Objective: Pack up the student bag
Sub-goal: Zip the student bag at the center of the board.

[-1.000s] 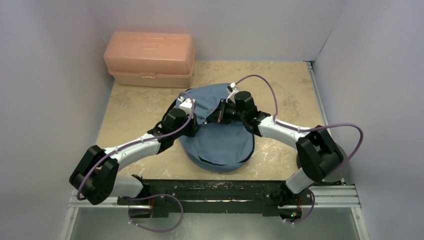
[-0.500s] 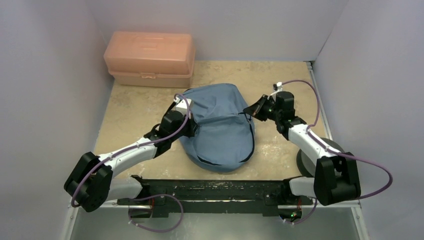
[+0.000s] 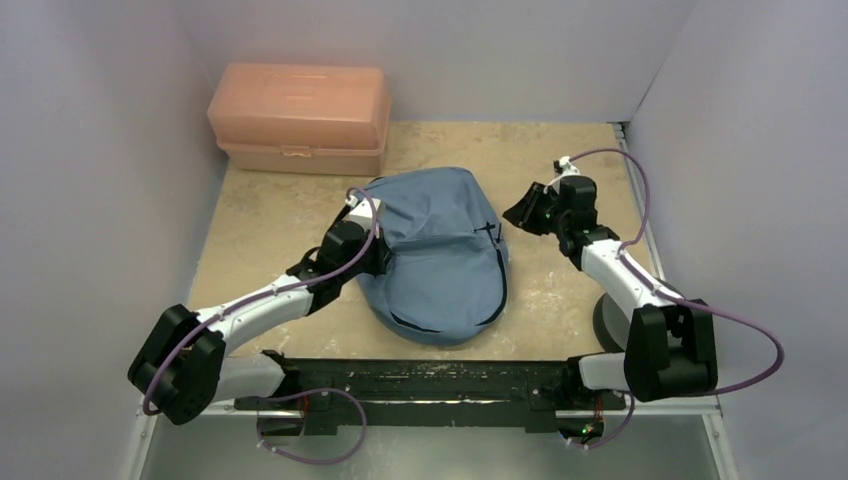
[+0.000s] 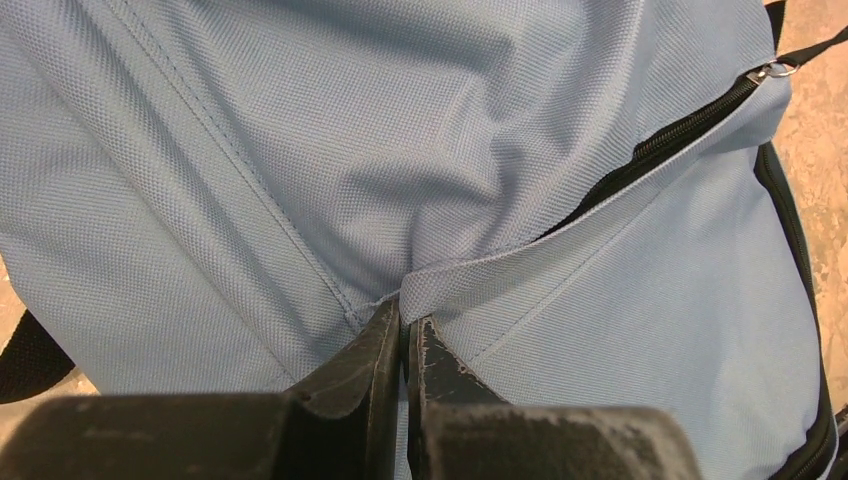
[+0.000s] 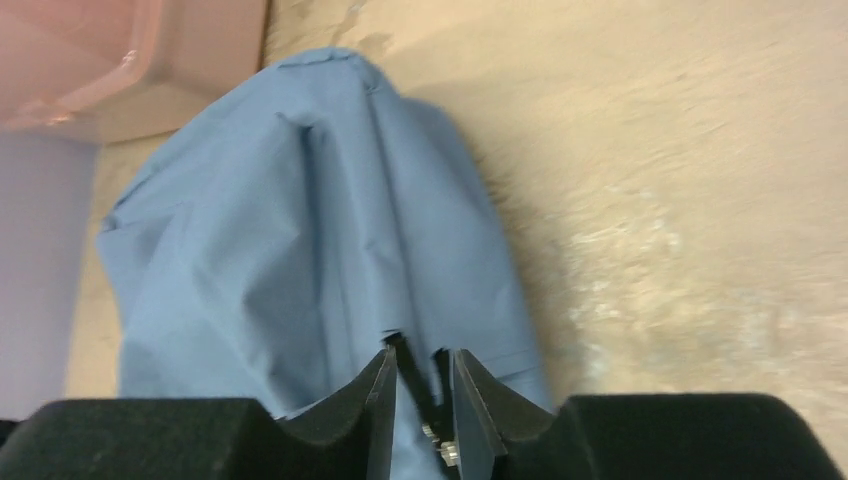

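The student bag [image 3: 440,260] lies flat in the middle of the table, dusty blue, its black zipper [image 4: 680,125] closed along most of the length that shows. My left gripper [image 3: 385,255] is at the bag's left edge, shut on a fold of blue fabric [image 4: 405,320] beside a seam. My right gripper [image 3: 518,213] hovers just off the bag's upper right side, with its jaws a little apart. Black zipper pull tabs [image 5: 440,400] with a metal ring show in the gap, loose beyond the jaws. The bag [image 5: 300,250] fills the left of the blurred right wrist view.
A salmon-pink plastic box [image 3: 300,115] stands closed at the back left, against the wall; its corner [image 5: 100,60] shows in the right wrist view. White walls enclose the beige table [image 3: 560,160] on three sides. The arms' black base rail [image 3: 420,380] runs along the near edge.
The right arm has swung from above the bag's top out to its right side, and its jaws have parted. The lifted blue flap now lies flat. The left gripper closed on the fabric.
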Controlling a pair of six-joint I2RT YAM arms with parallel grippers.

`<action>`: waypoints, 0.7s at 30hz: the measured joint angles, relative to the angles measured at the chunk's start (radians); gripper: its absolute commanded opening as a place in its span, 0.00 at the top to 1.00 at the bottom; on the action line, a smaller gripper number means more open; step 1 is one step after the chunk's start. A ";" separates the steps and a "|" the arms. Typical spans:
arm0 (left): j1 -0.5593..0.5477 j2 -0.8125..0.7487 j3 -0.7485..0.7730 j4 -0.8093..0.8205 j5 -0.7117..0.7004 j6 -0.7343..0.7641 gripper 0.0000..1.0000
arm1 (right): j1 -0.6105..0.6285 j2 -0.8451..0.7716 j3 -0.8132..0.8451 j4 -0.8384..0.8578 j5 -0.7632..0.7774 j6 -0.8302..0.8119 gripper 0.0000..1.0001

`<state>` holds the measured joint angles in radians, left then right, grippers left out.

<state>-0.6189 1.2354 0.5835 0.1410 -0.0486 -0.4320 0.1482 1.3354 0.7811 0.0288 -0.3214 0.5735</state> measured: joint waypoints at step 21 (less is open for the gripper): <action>0.021 -0.143 0.097 -0.291 0.154 -0.107 0.20 | 0.148 -0.280 -0.124 -0.520 0.126 0.005 0.08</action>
<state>-0.5980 1.0924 0.6807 -0.1501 0.1051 -0.5392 0.2966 1.0557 0.6575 -0.4915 -0.1951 0.5781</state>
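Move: The zip along the bag's right edge, where it nears the lower corner, lies about 15 cm back from my right hand, in line with it sideways and some 9 cm lower. The pocket's zip pull is 3 cm back, 3 cm left and 4 cm below that hand; the dark near-edge zip stretch lies roughly 20 cm back and 17 cm left. My left hand still pinches the pocket-end fold; from it the right-edge zip is about 23 cm right and 7 cm back. I draw my right hand back towards my base about 13 cm, along the bag's right edge and away from the pocket's zip pull, sinking some 5 cm while the wrist tips down about 20 degrees and the fingers spread wide over the right-edge zip. My left hand holds the pocket-end fold at first, then opens, lets go of the cloth and backs up and off by about 5 cm. ##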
